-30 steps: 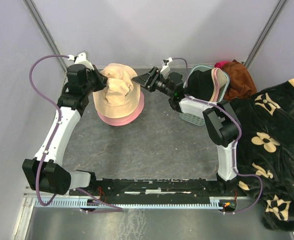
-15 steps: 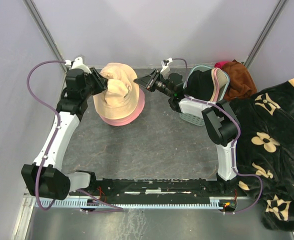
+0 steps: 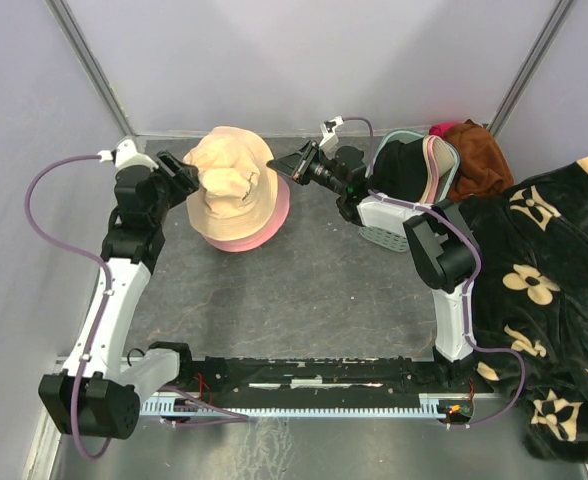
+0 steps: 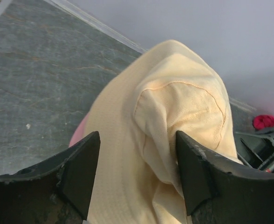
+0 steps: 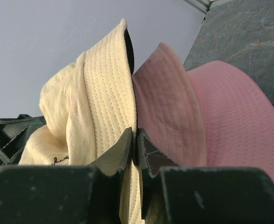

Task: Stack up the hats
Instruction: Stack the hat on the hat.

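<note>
A beige hat (image 3: 229,180) sits crumpled on top of a pink hat (image 3: 256,236) at the back left of the table. My left gripper (image 3: 186,178) is open just left of the pile. In the left wrist view its fingers (image 4: 137,140) stand wide on either side of a fold of the beige hat (image 4: 174,102), and a sliver of the pink hat (image 4: 78,135) shows below. My right gripper (image 3: 279,160) is at the pile's right edge. Its jaws (image 5: 136,135) are shut on the brim of the beige hat (image 5: 104,84), right beside the pink hat (image 5: 230,121).
A teal basket (image 3: 389,236) stands behind the right arm, with a dark hat and a pink brim (image 3: 432,165) in it. A rust-brown cloth (image 3: 479,155) lies to the right of it. A black floral blanket (image 3: 544,290) covers the right side. Grey walls close the back.
My left gripper opened, let go of the beige hat and drew back to the left. My right gripper closed on the beige hat's brim.
</note>
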You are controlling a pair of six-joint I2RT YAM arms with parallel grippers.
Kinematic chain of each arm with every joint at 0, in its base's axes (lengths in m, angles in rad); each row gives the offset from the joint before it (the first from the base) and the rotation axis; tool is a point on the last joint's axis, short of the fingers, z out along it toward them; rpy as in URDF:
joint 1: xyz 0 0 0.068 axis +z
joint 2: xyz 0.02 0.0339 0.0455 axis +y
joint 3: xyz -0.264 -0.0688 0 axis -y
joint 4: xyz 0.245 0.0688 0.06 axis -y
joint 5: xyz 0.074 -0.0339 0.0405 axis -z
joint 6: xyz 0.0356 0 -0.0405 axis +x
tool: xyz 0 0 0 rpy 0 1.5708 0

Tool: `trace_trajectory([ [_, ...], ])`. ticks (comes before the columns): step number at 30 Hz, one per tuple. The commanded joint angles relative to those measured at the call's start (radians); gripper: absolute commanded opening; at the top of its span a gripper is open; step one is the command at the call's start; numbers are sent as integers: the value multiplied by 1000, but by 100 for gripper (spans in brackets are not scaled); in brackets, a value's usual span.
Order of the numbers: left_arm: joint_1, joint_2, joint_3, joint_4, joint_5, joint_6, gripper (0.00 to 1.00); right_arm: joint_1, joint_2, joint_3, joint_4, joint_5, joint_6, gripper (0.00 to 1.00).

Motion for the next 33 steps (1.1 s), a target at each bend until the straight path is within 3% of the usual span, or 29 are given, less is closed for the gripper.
trace_trajectory([
  [1,70,-74,-87,80,-79,-87,73,8,-24,15,-4,-22,-28,15],
  [6,161,-82,-194,146,2,-161,74,8,-23,27,-25,-22,-35,14],
  [8,205,-79,-245,203,69,-204,87,7,-23,30,-32,-21,-37,14],
  [12,259,-82,-331,339,175,-295,95,8,-17,33,-42,-18,-43,12],
  [22,300,9,-495,742,369,-495,95,8,-15,46,-74,-16,-62,10],
  [33,312,100,-579,966,423,-642,89,15,-7,58,-78,-18,-62,10],
])
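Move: The beige hat, lying over the pink hats, has its middle about 9 cm to the right of the left hand, 1 cm ahead and some 7 cm below. The pink hats' middle is roughly 11 cm right, 2 cm back and 12 cm below that hand. From the right hand, which already pinches the right brim, the beige hat's middle lies about 9 cm left and 4 cm back, roughly level. The beige hat's right brim stays pinched in the right fingers, which sink a little, while the open left hand leaves the crown. The left hand swings down about 9 cm and left some 6 cm, then turns back about 3 cm right towards the left brim, rolling its left side down about 30 degrees. Its fingers spread wider, with the brim between them and not gripped. ##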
